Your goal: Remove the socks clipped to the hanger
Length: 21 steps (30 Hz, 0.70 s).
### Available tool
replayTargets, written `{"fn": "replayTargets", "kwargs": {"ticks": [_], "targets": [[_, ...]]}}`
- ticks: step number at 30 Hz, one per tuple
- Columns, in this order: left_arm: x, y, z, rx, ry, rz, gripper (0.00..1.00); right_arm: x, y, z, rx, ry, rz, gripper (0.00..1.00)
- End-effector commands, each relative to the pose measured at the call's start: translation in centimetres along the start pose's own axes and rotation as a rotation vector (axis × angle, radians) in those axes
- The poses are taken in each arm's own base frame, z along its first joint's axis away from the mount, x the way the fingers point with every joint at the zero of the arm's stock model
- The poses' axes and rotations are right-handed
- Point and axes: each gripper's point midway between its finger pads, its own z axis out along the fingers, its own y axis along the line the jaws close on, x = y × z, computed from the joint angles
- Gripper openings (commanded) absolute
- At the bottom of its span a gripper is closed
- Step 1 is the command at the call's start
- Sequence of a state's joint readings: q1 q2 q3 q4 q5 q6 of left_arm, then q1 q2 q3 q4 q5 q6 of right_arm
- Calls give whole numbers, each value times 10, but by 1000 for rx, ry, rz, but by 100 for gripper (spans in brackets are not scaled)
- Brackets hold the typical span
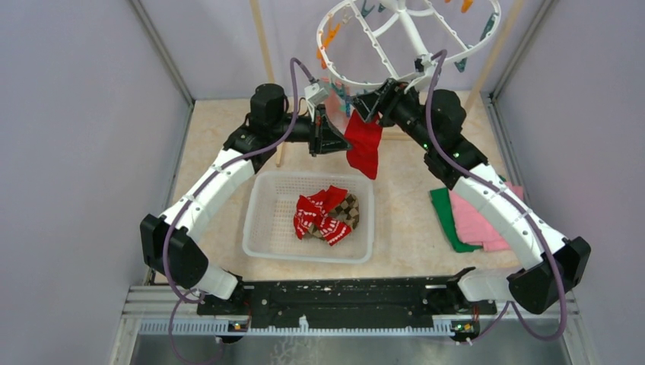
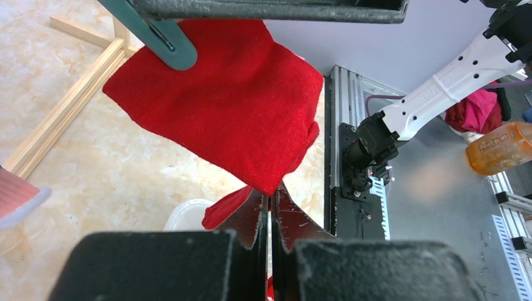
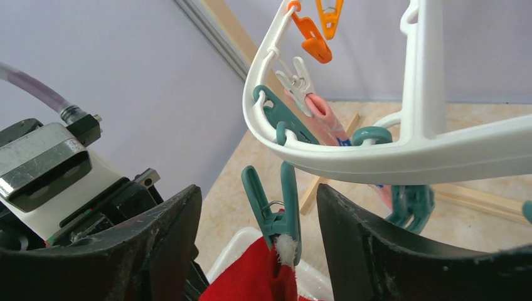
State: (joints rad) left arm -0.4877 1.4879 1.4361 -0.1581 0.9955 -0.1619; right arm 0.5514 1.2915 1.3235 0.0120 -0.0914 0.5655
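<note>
The white hanger (image 1: 411, 46) hangs at the back, its ring (image 3: 389, 157) close above my right gripper. One red sock (image 1: 365, 148) dangles from a teal clip (image 3: 285, 213) that still bites its white-trimmed cuff. My right gripper (image 3: 258, 191) is open, one finger on each side of that clip and neither touching it. My left gripper (image 2: 271, 204) is shut on the lower edge of the red sock (image 2: 226, 94), beside it on the left in the top view. A pink sock (image 3: 326, 119) also hangs clipped to the ring.
Under the sock stands a white mesh basket (image 1: 262, 220) holding red and brown argyle socks (image 1: 323, 217). Folded pink and green cloths (image 1: 471, 217) lie to the right. A wooden rack post (image 1: 266, 46) rises behind my left arm. Orange clips (image 3: 310, 37) dangle from the ring.
</note>
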Motion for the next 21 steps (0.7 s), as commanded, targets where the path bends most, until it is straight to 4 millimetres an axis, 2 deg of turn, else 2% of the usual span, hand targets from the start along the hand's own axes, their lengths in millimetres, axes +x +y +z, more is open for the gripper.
{"fn": "replayTargets", "kwargs": {"ticks": [1, 10, 12, 16, 21], "targets": [[-10, -7, -2, 0, -21, 65, 0, -31, 12, 3, -31, -87, -37, 64], [-12, -6, -3, -17, -19, 80, 0, -28, 9, 17, -30, -69, -55, 54], [-11, -6, -3, -21, -15, 83, 0, -28, 9, 18, -28, -73, -56, 48], [-10, -3, -5, -44, -8, 94, 0, -33, 12, 14, -35, -87, -59, 30], [1, 4, -9, -92, 23, 110, 0, -42, 16, 6, -37, -106, -74, 15]]}}
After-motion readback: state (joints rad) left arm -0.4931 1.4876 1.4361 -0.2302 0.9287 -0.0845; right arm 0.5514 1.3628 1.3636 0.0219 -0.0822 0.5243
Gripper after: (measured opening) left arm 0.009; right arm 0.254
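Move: The green clip that holds the red sock stands between the right hand's open fingers, its middle about 3 cm ahead, 2 cm left and 3 cm below. The hanger rim runs just above the clip, roughly 6 cm ahead of the right hand, 2 cm left and 4 cm up; the red sock hangs about 8 cm below that hand, 2 cm left. From the left hand, already shut on the sock's edge, the clip is about 7 cm ahead, 3 cm right and 5 cm up. The right fingers close on the two handles of the green clip and pinch them from both sides, after that hand slides about 2 cm forward, slightly left and about 1 cm down to bring the handles between its pads. The left hand keeps its shut grip on the red sock's edge and sinks about 1.5 cm, hardly turning. ##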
